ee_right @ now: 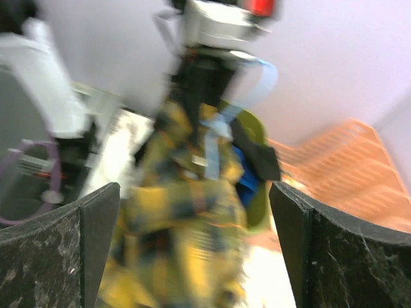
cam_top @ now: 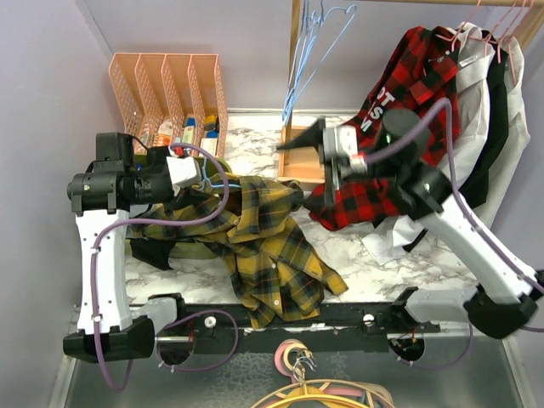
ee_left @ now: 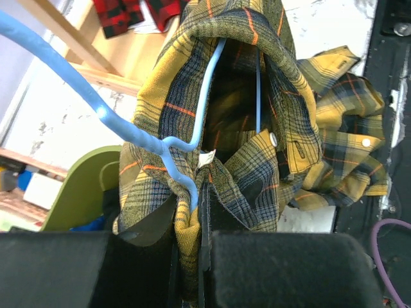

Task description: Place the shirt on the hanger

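The mustard-and-dark plaid shirt (cam_top: 263,242) hangs in a heap from left of centre down to the table's near edge. In the left wrist view its collar (ee_left: 270,77) wraps round the light-blue wire hanger (ee_left: 168,145), whose arms run inside the neck opening. My left gripper (ee_left: 196,215) is shut on one arm of the hanger, just beside its neck, with a fold of shirt pinched in too. My right gripper (cam_top: 306,153) hovers to the right of the shirt with its jaws wide open and nothing between them. Its own view is blurred and faces the shirt (ee_right: 180,224) and hanger (ee_right: 212,147).
A red-and-black plaid shirt (cam_top: 408,93) and grey and dark clothes hang at the back right under pink hangers (cam_top: 484,25). Spare blue hangers (cam_top: 310,51) dangle at the back centre over a wooden box (cam_top: 299,161). An orange file rack (cam_top: 166,89) stands at the back left.
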`<state>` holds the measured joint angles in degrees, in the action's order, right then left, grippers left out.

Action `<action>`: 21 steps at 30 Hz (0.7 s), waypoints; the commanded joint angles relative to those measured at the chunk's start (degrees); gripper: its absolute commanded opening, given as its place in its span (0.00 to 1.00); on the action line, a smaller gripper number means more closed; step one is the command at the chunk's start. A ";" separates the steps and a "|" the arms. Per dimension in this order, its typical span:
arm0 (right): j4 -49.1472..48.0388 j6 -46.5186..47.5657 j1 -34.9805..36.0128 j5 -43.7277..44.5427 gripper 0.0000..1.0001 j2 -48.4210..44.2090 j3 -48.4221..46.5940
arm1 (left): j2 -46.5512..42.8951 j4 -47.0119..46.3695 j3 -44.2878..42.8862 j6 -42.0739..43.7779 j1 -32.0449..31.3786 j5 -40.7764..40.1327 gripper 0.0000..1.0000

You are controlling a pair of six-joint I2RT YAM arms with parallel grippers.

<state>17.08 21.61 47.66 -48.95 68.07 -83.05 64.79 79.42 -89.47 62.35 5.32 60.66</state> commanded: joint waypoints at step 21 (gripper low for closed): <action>12.01 -10.81 -5.40 -10.91 0.73 20.10 -11.21 | -1.63 1.71 2.11 4.35 -1.16 4.70 0.00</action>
<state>31.68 13.02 40.62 -59.53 87.13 -95.35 63.29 80.66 -86.65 65.76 4.36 62.15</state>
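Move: The plaid shirt's loose upper edge, still to be drawn over the hanger, lies some 6 cm left of the open right hand, about 4 cm ahead and 13 cm lower. From that hand, the blue hanger's bar is roughly 19 cm left, 3 cm ahead and 9 cm lower; the collar pinched with it in the left gripper is about 26 cm left, 1 cm ahead and 5 cm lower. From the left hand, the loose edge is about 20 cm right, 3 cm ahead and 8 cm lower. Towards the loose upper edge of the plaid shirt comes the right hand: it swings forward about 8 cm, then sinks some 7 cm, drifting slightly left and easing back a little. Its fingers, pointing left, tip down and roll some 25 degrees while narrowing from wide open to about three quarters. The left gripper keeps its pinch on hanger and collar, drawing back barely a centimetre. ##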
